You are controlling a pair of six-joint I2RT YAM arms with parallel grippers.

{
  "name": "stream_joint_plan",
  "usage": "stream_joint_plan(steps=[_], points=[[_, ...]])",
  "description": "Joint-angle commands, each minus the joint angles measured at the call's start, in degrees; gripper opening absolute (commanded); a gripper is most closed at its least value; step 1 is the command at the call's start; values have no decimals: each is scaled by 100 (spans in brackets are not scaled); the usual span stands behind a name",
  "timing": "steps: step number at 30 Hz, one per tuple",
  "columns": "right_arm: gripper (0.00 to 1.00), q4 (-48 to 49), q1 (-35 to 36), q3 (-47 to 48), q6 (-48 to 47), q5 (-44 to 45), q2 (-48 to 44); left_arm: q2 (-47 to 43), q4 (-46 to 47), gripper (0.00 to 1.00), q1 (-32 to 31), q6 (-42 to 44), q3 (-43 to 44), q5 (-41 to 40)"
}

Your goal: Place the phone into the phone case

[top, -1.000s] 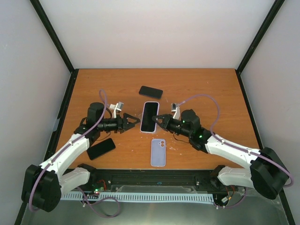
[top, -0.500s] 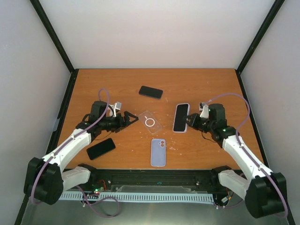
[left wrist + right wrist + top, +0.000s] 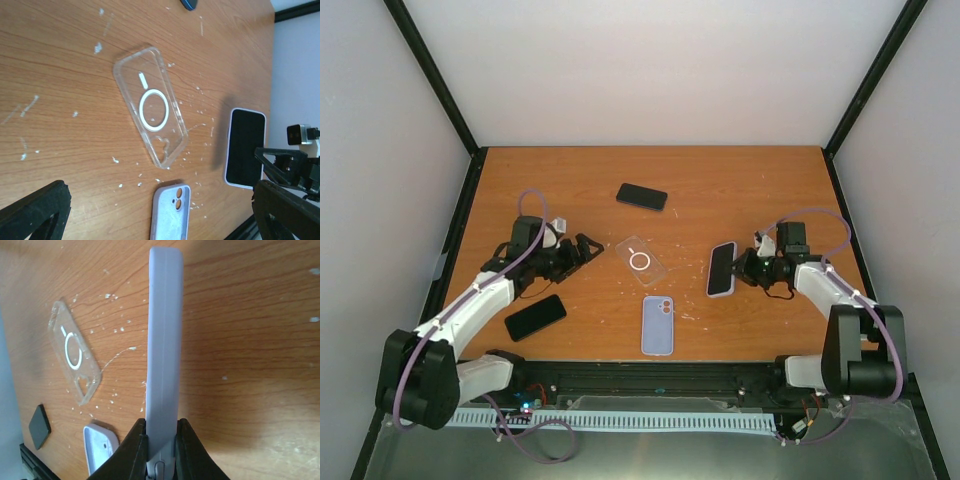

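My right gripper [image 3: 742, 268] is shut on a long side of a phone [image 3: 721, 269] with a dark screen and lavender rim, held off the table at the right. The right wrist view shows the phone [image 3: 165, 340] edge-on, with the right gripper [image 3: 162, 440] pinching it from both sides. A clear phone case [image 3: 640, 260] with a white ring lies flat at the table's centre, empty. My left gripper [image 3: 588, 248] stands open to the left of it, holding nothing. In the left wrist view the left gripper [image 3: 160, 215] frames the clear case [image 3: 150, 107] and the phone [image 3: 245, 147].
A lavender case [image 3: 658, 325] lies empty near the front edge, below the clear one. One black phone [image 3: 641, 196] lies at the back centre. Another black phone [image 3: 535, 317] lies at the front left, beside my left arm.
My right gripper has carried the phone from the centre to the right, leaving the clear case on the table. My left gripper has opened fully and drawn back to the left.
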Motion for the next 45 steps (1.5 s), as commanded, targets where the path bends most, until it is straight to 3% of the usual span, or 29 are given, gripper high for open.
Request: stream_joint_plan(steps=[1,6,11,17,21,26,35,39,45], points=[[11,114,-149,198,-288,22,235,124,-175,100,132,-146,-46,-334],[16,156,-159,194,-205,400,465,214,-424,99,270,-586,-131,-774],[30,86,-164,190,-51,761,443,145,-626,99,458,-805,-275,-1240],[59,-118,-161,159,91,1110,251,-142,-1134,100,759,-1579,-340,-1824],[73,-307,-160,174,167,1353,-40,-197,-1537,100,1120,-1671,-205,-1933],[98,-428,-155,152,368,1250,-539,-158,-2141,99,1787,-1766,-132,-2241],[100,-432,-120,-26,645,772,-1436,-780,-2804,100,2810,-1862,-324,-3369],[100,-386,-62,-118,674,598,-1529,-793,-2844,99,3204,-1780,-526,-3387],[99,-250,320,-319,838,797,-1602,-492,-2728,99,3223,-1915,-691,-3350]])
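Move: The right hand holds the phone in its case, tilted; its place on the table is about 7 cm below, 2 cm left and 1 cm back. The lavender case lies some 20 cm left and 13 cm back of this hand. From the open left hand, the left black phone lies 15 cm left, 12 cm back and 12 cm below; the clear case is 12 cm right and 3 cm ahead, equally low. The right hand eases right and down some 3 cm, opens wide and lets the cased phone go onto the table, then rises about 8 cm clear before sinking slightly and drifting left. Meanwhile the open, empty left hand swings 23 cm left, sinking and drawing back, past the black phone's far side to its left, turning some 65 degrees counter-clockwise and tipping steeper down. ##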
